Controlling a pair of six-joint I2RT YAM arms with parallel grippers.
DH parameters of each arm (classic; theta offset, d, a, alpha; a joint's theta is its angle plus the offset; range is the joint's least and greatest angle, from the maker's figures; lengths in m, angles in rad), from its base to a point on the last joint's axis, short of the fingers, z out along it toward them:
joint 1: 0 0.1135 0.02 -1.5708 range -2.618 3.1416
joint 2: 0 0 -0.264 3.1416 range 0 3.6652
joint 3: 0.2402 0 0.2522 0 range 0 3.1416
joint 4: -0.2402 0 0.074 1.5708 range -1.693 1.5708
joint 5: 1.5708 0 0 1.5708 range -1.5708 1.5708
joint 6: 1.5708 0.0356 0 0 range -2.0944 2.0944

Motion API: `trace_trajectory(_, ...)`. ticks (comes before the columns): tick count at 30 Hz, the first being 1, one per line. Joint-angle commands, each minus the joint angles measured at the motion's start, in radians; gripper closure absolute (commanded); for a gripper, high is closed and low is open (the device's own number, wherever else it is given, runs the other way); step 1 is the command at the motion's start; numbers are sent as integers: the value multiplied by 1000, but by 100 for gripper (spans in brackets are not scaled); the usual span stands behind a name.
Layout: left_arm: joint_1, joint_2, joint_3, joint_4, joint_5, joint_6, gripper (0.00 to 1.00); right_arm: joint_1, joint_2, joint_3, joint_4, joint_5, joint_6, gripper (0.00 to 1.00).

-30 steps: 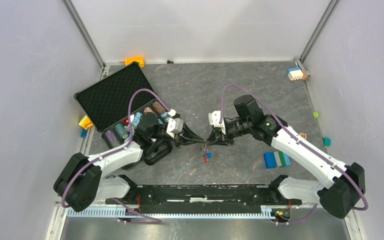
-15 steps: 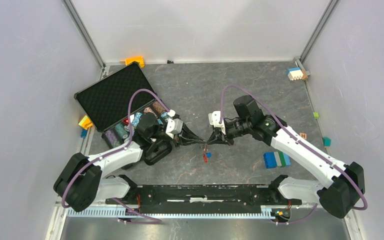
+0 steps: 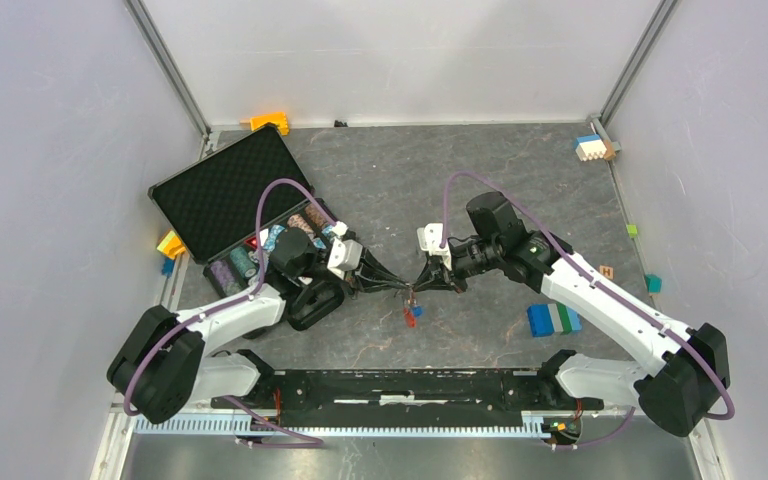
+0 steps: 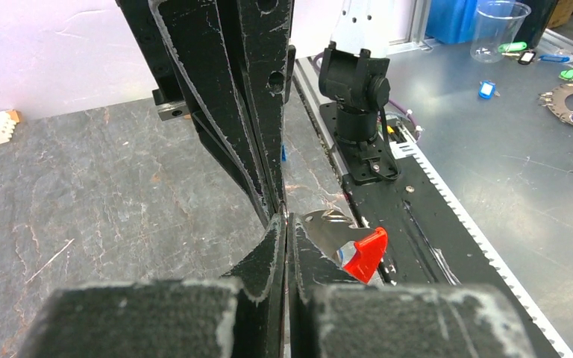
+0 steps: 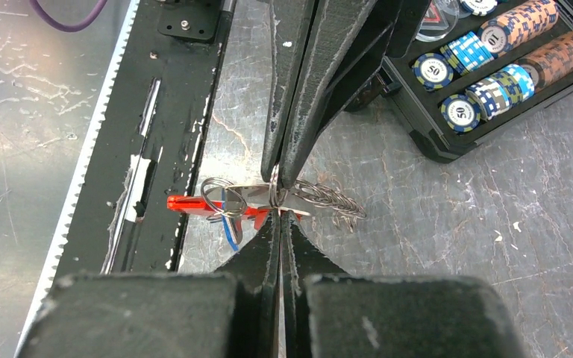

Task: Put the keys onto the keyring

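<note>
Over the table's middle, my left gripper (image 3: 407, 287) and right gripper (image 3: 417, 287) meet tip to tip. Both are shut on the keyring's small metal ring (image 5: 274, 195), the left gripper (image 4: 283, 221) from one side and the right gripper (image 5: 280, 212) from the other. The silvery chain strap (image 5: 330, 200) trails off one way. The long red clip (image 5: 192, 203) and a second wire ring (image 5: 220, 198) lie the other way. A flat metal blade (image 4: 327, 226) with a red plastic end (image 4: 365, 253) shows beside the left fingers. Below the grippers hang small red and blue key heads (image 3: 412, 314).
An open black case (image 3: 222, 190) with poker chips (image 5: 492, 63) sits behind the left arm. A blue-green-white block (image 3: 553, 319) lies near the right arm. Small coloured blocks (image 3: 592, 147) stand along the walls, and the black base rail (image 3: 400, 385) runs along the near edge.
My right gripper's jaws have closed onto the ring. The left wrist has shifted slightly left, and the hanging keys barely moved.
</note>
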Motion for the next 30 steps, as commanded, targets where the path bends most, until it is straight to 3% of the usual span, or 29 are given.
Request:
trace_trajectory(1, 1, -10, -1, 125, 44, -62, 98, -6, 5, -12, 24, 13, 6, 100)
trace_trajectory(15, 0, 7, -1, 183, 41, -103, 98, -1, 17, -35, 63, -8, 18, 98)
trace_trajectory(30, 1, 3, -17, 178, 41, -93, 98, 2, -61, -7, 15, 89, -60, 72)
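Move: The keyring is pinched in my left fingertips, practically at that hand's point. From my right hand, whose closed tips are also on it, it lies about 1 cm left and 1 cm above, level fore and aft. From my right hand, the red key hangs some 3 cm below and 1 cm back, the blue tag about 3 cm back and 3 below, and the chain of small rings roughly 2 cm forward, 3 left and 2 lower. I let go of the ring and its key with my right hand: after easing back and left by barely half a centimetre, its fingers open about a quarter and back off forward and down, about 1 cm each way, ending with a slight drift right. My left fingers stay shut on the keyring, shifting it under a centimetre back and up. ##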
